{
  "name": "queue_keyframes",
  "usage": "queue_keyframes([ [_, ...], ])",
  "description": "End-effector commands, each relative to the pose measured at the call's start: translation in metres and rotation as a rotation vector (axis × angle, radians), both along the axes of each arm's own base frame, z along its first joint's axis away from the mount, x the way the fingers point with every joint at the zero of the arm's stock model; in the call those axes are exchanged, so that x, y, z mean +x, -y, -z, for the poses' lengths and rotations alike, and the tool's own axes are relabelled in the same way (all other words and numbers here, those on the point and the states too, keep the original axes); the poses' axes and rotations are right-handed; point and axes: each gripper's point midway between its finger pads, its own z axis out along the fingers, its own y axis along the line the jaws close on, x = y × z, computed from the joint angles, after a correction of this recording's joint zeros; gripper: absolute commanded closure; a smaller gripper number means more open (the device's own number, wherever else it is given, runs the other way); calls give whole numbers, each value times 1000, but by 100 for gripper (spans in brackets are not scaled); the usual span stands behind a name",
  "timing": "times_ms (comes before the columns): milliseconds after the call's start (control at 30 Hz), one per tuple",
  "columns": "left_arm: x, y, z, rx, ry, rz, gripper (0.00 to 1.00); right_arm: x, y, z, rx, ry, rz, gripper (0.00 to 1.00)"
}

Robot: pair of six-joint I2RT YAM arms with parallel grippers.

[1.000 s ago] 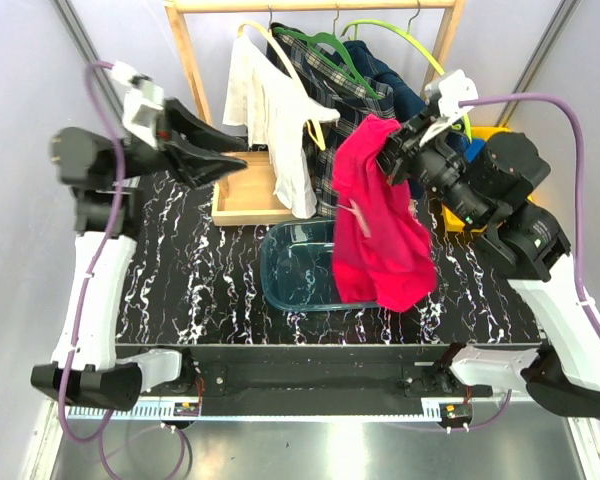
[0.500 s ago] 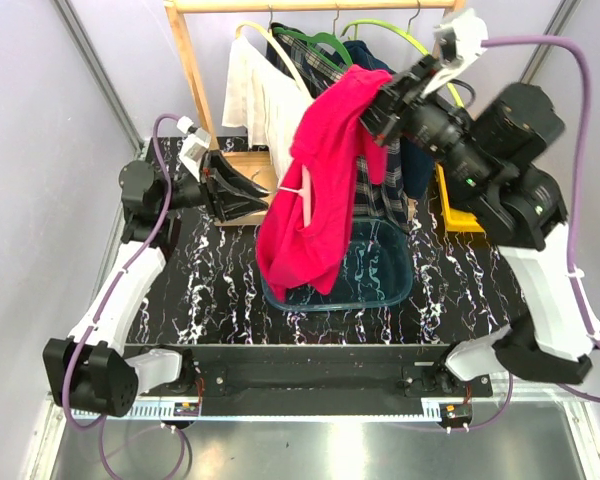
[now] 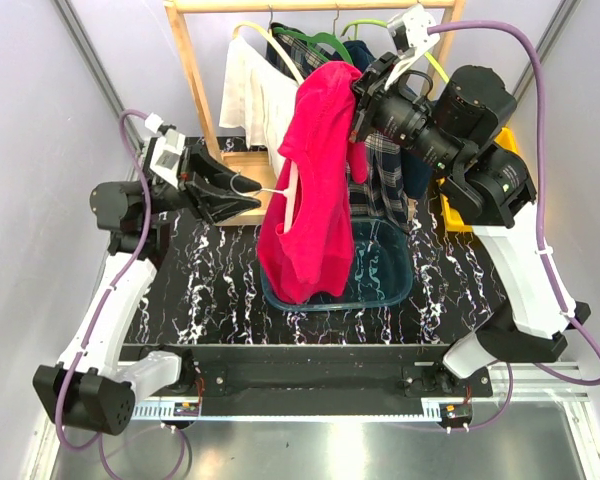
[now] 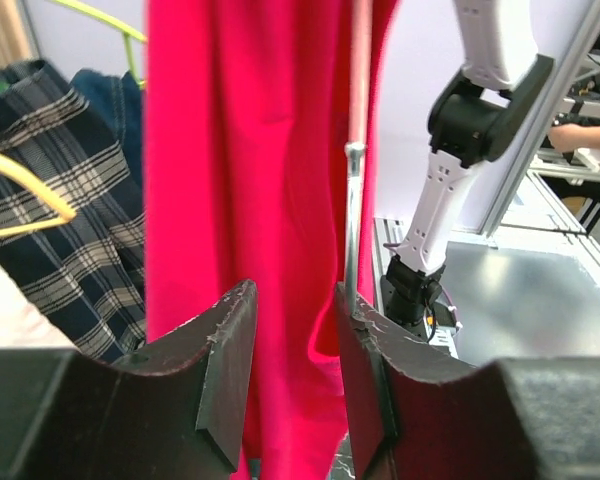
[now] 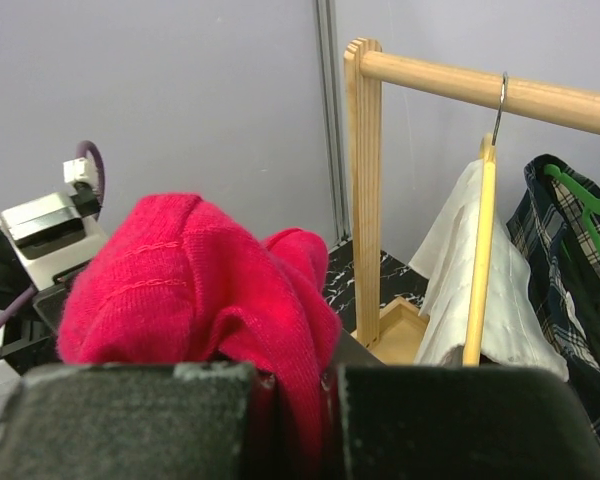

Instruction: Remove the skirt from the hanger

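Observation:
A plaid garment (image 3: pixel 382 165) hangs on the dark green hanger (image 3: pixel 318 40) on the rack, mostly hidden behind the red skirt (image 3: pixel 310 200). My right gripper (image 3: pixel 358 95) is shut on the top of that red garment (image 5: pixel 180 280) and holds it up in front of the rack. My left gripper (image 3: pixel 242 192) is open at the red garment's left side. A thin metal hook wire (image 4: pixel 351 230) rests against its right finger. The right wrist view shows the plaid garment and its hanger (image 5: pixel 592 212) at the far right. Neither gripper touches the plaid garment.
The wooden rack (image 3: pixel 195 70) also carries a white garment (image 3: pixel 255 100) on a pale yellow hanger (image 4: pixel 20 215), and a denim garment (image 4: pixel 105 100) on a lime hanger (image 4: pixel 100 15). A teal basin (image 3: pixel 380 275) sits under the red garment. A wooden tray (image 3: pixel 242 205) and a yellow bin (image 3: pixel 455 215) flank it.
My right arm swung the red garment up and left, in front of the rack. My left arm dropped and moved in to the garment's hook wire.

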Motion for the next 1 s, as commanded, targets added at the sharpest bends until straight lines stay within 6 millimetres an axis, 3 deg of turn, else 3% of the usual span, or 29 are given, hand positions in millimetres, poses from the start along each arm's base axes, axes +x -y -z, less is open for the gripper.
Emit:
queue_keyframes([
  [0,-19,-6,-20,-12,148,1,60,-11,10,-23,44,58,3,100],
  [200,-22,-6,-15,10,125,32,61,-13,14,-27,44,73,13,100],
  [433,-33,-12,30,193,72,189,60,-15,23,-32,43,94,43,100],
  [567,-30,-14,40,233,35,254,61,-14,22,-30,39,88,42,100],
  [600,-28,-14,42,229,130,268,62,-14,23,-30,40,87,43,100],
  [633,-32,-15,48,228,22,300,62,-14,22,-30,40,86,43,100],
  [967,-8,-11,66,194,77,178,62,-14,24,-30,34,82,51,100],
])
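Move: The hanger's metal hook is just beyond the left fingertips, roughly 2 cm to the right and 1 cm back, at about hand height. The red skirt's middle hangs some 14 cm to the left hand's right and 3 cm ahead; the white garment is about 18 cm ahead and 4 cm right, both near its height. From the right hand, which already holds the skirt, the hook lies about 20 cm left, 5 cm back and 13 cm below. Left hand eases back, then returns forward while sinking about 5 cm by the hook, right still pinching the skirt. ##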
